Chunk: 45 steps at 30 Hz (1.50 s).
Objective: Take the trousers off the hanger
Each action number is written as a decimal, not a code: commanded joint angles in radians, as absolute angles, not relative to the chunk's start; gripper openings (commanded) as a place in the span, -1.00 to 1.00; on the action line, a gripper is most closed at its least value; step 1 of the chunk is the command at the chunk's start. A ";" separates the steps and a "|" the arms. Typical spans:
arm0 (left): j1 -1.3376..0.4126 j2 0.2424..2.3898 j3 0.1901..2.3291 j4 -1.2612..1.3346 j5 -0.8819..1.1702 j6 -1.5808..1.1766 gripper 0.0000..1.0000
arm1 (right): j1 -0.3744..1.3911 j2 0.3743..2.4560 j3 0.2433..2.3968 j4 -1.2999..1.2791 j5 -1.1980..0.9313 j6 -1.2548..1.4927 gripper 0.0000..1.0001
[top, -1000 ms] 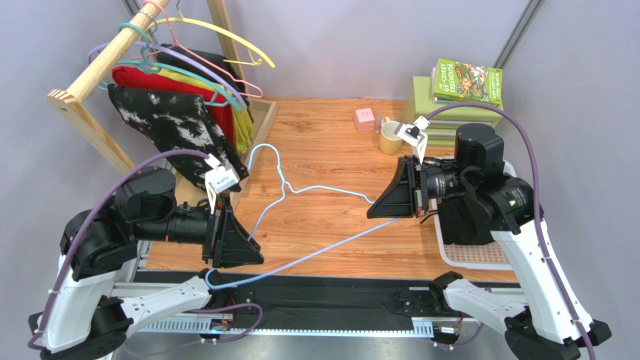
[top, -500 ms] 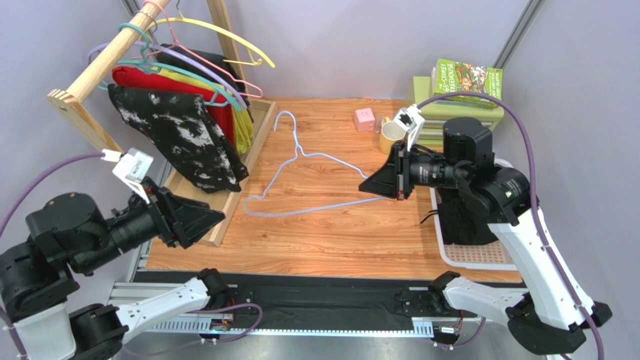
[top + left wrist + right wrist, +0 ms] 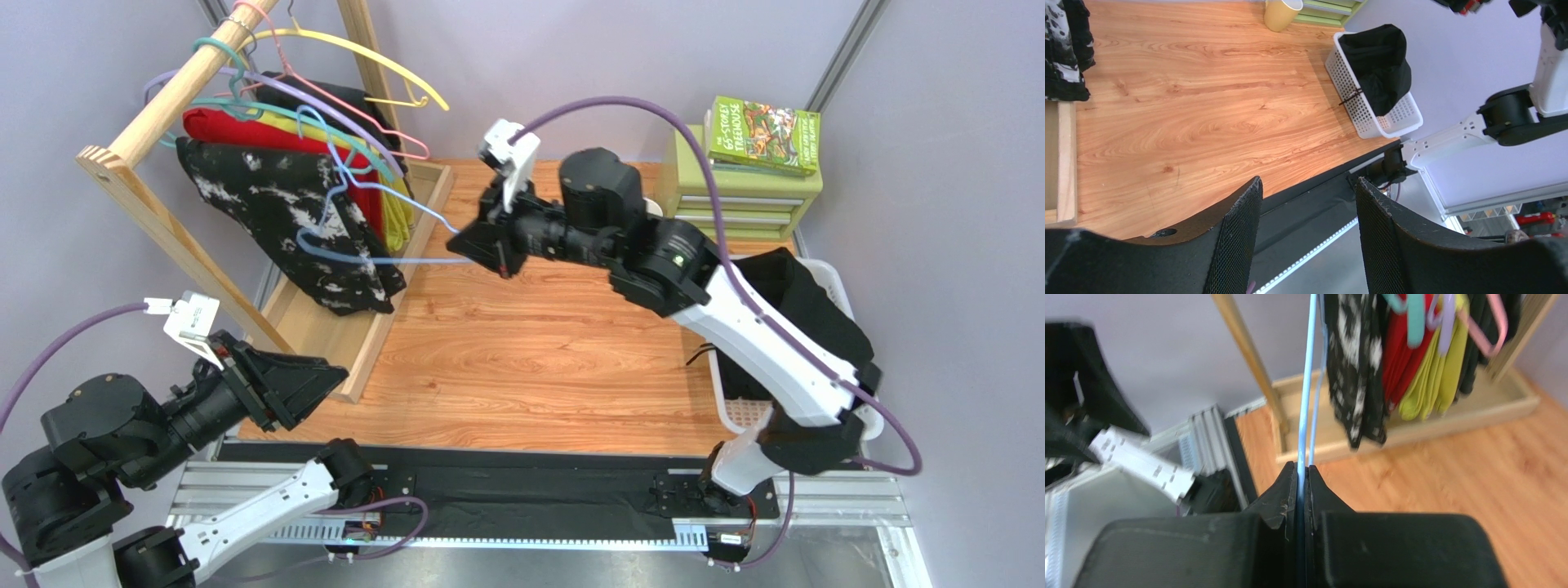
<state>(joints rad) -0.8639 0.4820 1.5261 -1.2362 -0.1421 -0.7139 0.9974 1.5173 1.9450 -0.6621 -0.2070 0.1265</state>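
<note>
The light-blue hanger [image 3: 417, 260] [image 3: 1309, 386] hangs bare in the air at the back left, its far end against the clothes on the wooden rack [image 3: 160, 116]. My right gripper [image 3: 464, 249] [image 3: 1303, 468] is shut on the hanger's thin wire. The plain black trousers [image 3: 803, 306] [image 3: 1379, 67] lie bunched in the white basket [image 3: 736, 419] [image 3: 1358, 107] at the right edge. My left gripper [image 3: 334, 374] [image 3: 1309, 184] is open and empty, high over the table's front left corner, far from the hanger.
The rack carries a black garment with white splotches [image 3: 288, 208] [image 3: 1352, 355], a red one [image 3: 245, 129] and several coloured hangers. Green drawers with a book [image 3: 763, 135] stand at the back right. A yellow cup [image 3: 1281, 12] sits beyond the basket.
The left gripper let go of the hanger, opened and pulled back to the front left. The right arm swung the hanger from the table's middle up to the rack.
</note>
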 commanded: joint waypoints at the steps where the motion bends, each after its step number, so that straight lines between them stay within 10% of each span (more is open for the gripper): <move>1: -0.867 0.443 1.514 -1.210 -0.150 -0.750 0.26 | 1.029 1.650 2.163 -0.488 -0.117 0.011 -1.00; 10: -0.867 0.417 1.523 -1.266 -0.143 -0.776 0.22 | 1.085 1.974 2.551 -0.428 -0.153 0.003 -1.00; 35: -0.867 0.361 1.473 -1.259 -0.107 -0.798 0.20 | 1.154 1.990 2.393 -0.471 -0.207 0.055 -1.00; 45: -0.867 0.354 1.430 -1.220 -0.084 -0.802 0.21 | 1.163 1.890 2.343 -0.560 -0.060 0.078 0.59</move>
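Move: The right hand grips the blue hanger by one lower corner. The front stretch of the wooden rail, where it is to hang, lies about 36 cm to the left, some 7 cm ahead and 15 cm higher. The rail's near end is roughly level ahead, 37 cm left and 15 cm up; the black-and-white trousers hang 26 cm left, 8 cm ahead and 5 cm lower. From the left hand that rail spot is about 22 cm ahead, 20 cm left and 19 cm up. The right arm carries the empty blue hanger some 16 cm left to the rail's front stretch, arching up about 6 cm (and at first 4 cm forward) while the wrist tilts some 15 degrees, then sinking about 8 cm and easing back to bring the hook down over the bar. Only once it is low does it open its fingers, shut until then, and let go of the corner as it starts to edge back to the right, while the empty left hand drifts a few centimetres back and down with its fingers still open. ##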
